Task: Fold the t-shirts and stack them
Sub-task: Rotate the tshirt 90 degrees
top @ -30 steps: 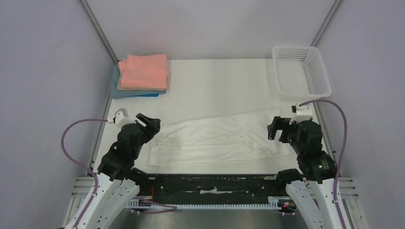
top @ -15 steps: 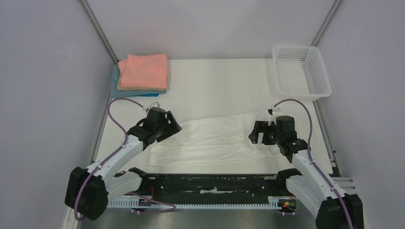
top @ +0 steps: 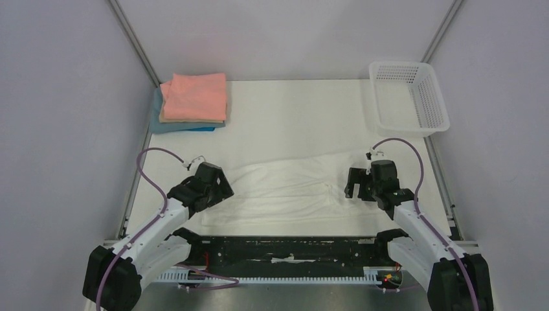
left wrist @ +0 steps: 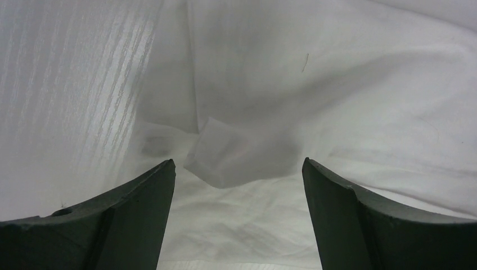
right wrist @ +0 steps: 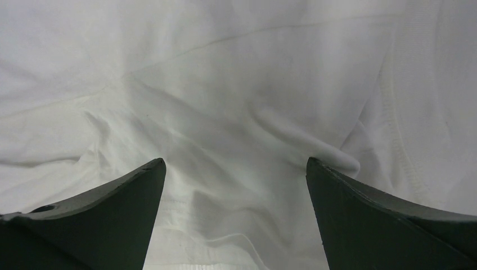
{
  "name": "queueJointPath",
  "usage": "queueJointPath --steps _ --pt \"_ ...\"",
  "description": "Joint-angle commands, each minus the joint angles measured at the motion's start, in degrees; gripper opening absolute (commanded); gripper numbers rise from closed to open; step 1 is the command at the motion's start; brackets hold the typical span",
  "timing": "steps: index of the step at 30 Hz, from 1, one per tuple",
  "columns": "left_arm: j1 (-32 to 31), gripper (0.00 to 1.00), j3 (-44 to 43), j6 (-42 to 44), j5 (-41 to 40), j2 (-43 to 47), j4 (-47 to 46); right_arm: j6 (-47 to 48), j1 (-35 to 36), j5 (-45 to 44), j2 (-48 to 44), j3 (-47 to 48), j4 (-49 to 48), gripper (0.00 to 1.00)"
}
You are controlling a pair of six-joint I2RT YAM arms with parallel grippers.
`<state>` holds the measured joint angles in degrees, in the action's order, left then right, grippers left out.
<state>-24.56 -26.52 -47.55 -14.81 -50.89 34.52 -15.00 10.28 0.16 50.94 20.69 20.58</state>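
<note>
A large white t-shirt [top: 291, 191] lies folded lengthwise across the near part of the table. My left gripper [top: 217, 189] is open, low over the shirt's left end; in the left wrist view [left wrist: 236, 169] white cloth with a folded-over corner lies between its fingers. My right gripper [top: 355, 186] is open, low over the shirt's right end; in the right wrist view [right wrist: 236, 169] wrinkled cloth with a hem seam lies between its fingers. A stack of folded shirts sits at the back left: salmon-pink [top: 195, 96] on top, tan [top: 194, 120] under it, blue [top: 158, 120] at the bottom.
A white plastic lattice basket [top: 408, 97] stands at the back right corner. Grey walls enclose the table on the left, right and back. A black rail [top: 291, 249] runs along the near edge between the arm bases.
Both arms came down over the shirt's ends. In the last half second both grippers have come lower and a little nearer, and both stay open.
</note>
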Motion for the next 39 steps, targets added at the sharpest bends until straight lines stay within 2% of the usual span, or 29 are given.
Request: queueJointPath --steps 1,5,10,13,15,18,21,24,26,32,36,39 --pt "0.1 0.89 0.0 -0.8 0.0 -1.4 -0.8 0.1 0.0 3.1 -0.3 -0.6 -4.4 0.98" --pt "0.1 0.89 -3.8 -0.4 3.6 -0.8 1.1 0.2 0.0 5.1 2.4 -0.2 -7.1 0.98" --pt "0.0 0.89 -12.0 -0.9 0.6 11.0 5.2 -0.1 -0.1 1.6 4.7 1.2 -7.1 0.98" --pt "0.0 0.89 -14.2 -0.7 -0.8 16.4 2.9 -0.7 -0.1 1.0 6.8 0.7 -8.9 0.98" --pt "0.0 0.89 -13.2 -0.5 1.2 16.9 -1.8 -1.8 -0.1 0.6 8.6 0.0 -11.1 0.98" --pt "0.1 0.89 -9.3 -0.4 6.7 11.5 -11.5 -2.8 -0.1 0.2 12.0 1.1 -13.5 0.98" --pt "0.1 0.89 -6.6 -0.6 12.3 0.4 -19.2 -4.6 0.0 0.3 16.3 4.5 -15.5 0.98" --pt "0.1 0.88 -6.6 0.3 17.1 -10.2 -22.5 -8.1 0.0 2.9 21.6 8.1 -20.0 0.98" --pt "0.2 0.86 -8.0 2.0 16.9 -15.0 -21.1 -9.4 0.0 5.6 25.9 11.0 -23.8 0.98" --pt "0.2 0.85 -5.4 4.2 16.3 -16.3 -19.8 -13.2 0.0 7.0 41.4 21.3 -31.2 0.98" --pt "0.1 0.85 -0.4 3.4 21.3 -15.2 -22.1 -13.2 0.7 8.9 53.1 33.7 -33.0 0.98" --pt "0.0 0.85 2.3 0.3 26.1 -15.2 -27.3 -12.7 1.5 9.3 62.0 44.3 -32.1 0.98"
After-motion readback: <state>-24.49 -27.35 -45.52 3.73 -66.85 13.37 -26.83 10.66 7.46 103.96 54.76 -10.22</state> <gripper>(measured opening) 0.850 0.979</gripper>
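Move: The white t-shirt lies as a long, flat folded strip between my hands: its middle is some 22 cm to the right and 2 cm ahead of my left hand, the cloth about 2 cm below. From my right hand that middle is roughly 21 cm to the left, level with me and equally low. The stack of folded shirts stands about 35 cm ahead and 14 cm left of my left hand; the basket about 36 cm ahead and 23 cm right of my right hand. With fingers still wide open on the shirt's right end, I push the cloth forward with my right hand, slowly at first and then fast, about 22 cm and some 7 cm left. Meanwhile I hop my left hand up about 17 cm and set it down open on the strip, 7 cm farther right and slightly ahead, nearer its middle, then drag back a couple of centimetres, pressing. ##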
